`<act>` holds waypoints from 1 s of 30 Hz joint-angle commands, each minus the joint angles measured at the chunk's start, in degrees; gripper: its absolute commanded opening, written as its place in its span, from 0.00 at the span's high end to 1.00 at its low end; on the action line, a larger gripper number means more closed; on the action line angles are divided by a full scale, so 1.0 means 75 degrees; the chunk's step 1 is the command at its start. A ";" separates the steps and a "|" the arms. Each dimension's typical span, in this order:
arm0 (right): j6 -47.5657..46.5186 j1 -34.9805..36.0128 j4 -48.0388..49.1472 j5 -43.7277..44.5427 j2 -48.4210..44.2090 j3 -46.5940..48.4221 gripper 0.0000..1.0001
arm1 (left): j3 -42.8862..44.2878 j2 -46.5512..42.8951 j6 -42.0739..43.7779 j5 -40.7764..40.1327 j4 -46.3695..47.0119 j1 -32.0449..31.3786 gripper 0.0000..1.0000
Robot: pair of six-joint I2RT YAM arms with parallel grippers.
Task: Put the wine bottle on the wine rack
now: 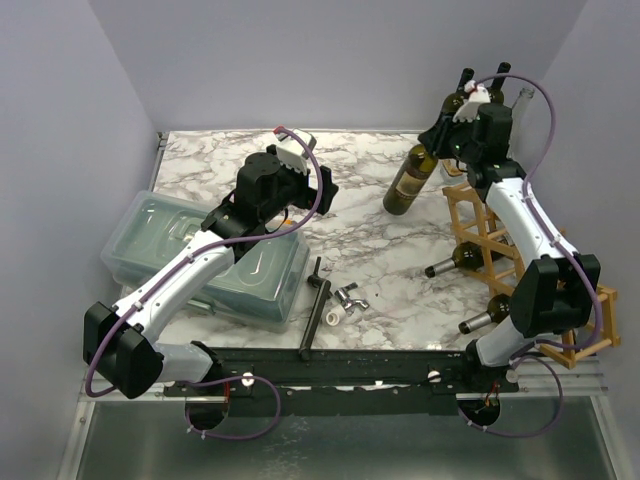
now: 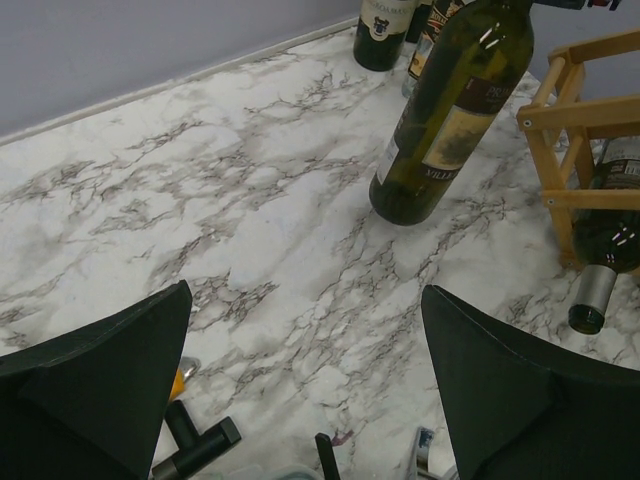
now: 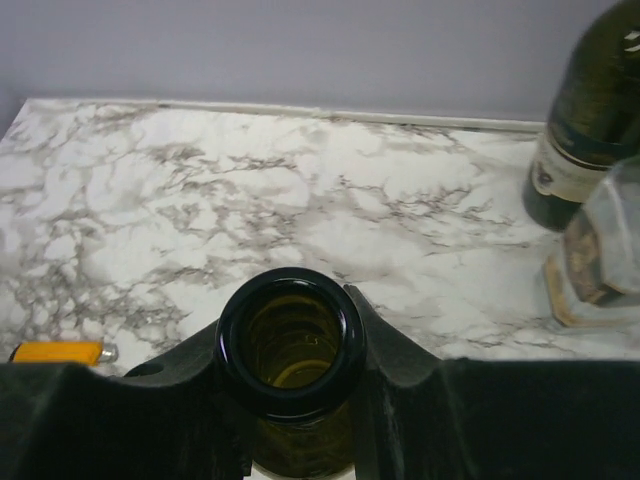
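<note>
A dark green wine bottle (image 1: 408, 182) with a cream label leans over the marble just left of the wine rack, its base down by the tabletop. My right gripper (image 1: 441, 140) is shut on the bottle's neck. The right wrist view looks straight down into the bottle's open mouth (image 3: 291, 335) between the two black fingers (image 3: 395, 345). The wine rack (image 1: 478, 222), a light wooden frame, stands at the right with two bottles lying in it. My left gripper (image 1: 322, 188) hangs open over the table's middle left. In its own view the tilted wine bottle (image 2: 450, 110) and the rack (image 2: 585, 110) lie ahead.
A clear plastic lidded bin (image 1: 160, 240) sits under the left arm. Upright bottles (image 1: 470, 95) stand at the back right corner. Racked bottles (image 1: 465, 258) poke their necks out leftward. A metal tap, a black T-handled bar and a white roll lie near the front centre, and an orange lighter (image 3: 60, 351) lies on the marble.
</note>
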 commanded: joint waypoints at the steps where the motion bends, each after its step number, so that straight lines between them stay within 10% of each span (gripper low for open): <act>1: -0.0358 0.0472 -0.0126 -0.0445 -0.0302 0.0560 0.99 | 0.0260 0.0054 -0.0016 -0.0177 -0.0019 0.0021 0.01; 19: -0.4570 0.1756 -0.0419 -0.2331 -0.3345 -0.1358 0.99 | 0.0308 -0.0169 -0.0669 -0.2083 -0.0349 0.0354 0.03; 30: -0.7855 0.2490 -0.3519 -0.2058 -0.4227 -0.0404 1.00 | 0.0350 -0.0056 -0.0821 -0.1980 -0.0417 0.0549 0.03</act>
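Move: The right hand grips the wine bottle by its neck. The wine rack's middle lies about 26 cm back, 17 cm right and 16 cm below it; the rack's upper lying bottle is some 16 cm back and 11 cm right, low on the table. Clear of the rack, a dark standing bottle is about 20 cm ahead, 8 cm right and 12 cm lower. From the left hand the rack's middle is roughly 45 cm right, 12 cm back and 18 cm below. Still pinching the bottle's neck, the right hand sweeps left, then draws back and lifts, ending about 19 cm nearer the base, 10 cm farther left and 7 cm higher, away from the standing bottles and left of the rack. Its wrist turns some 40 degrees counter-clockwise, dropping its left side and tipping up to swing the bottle's base outward, while the open left hand shifts about 6 cm left and 3 cm forward. ##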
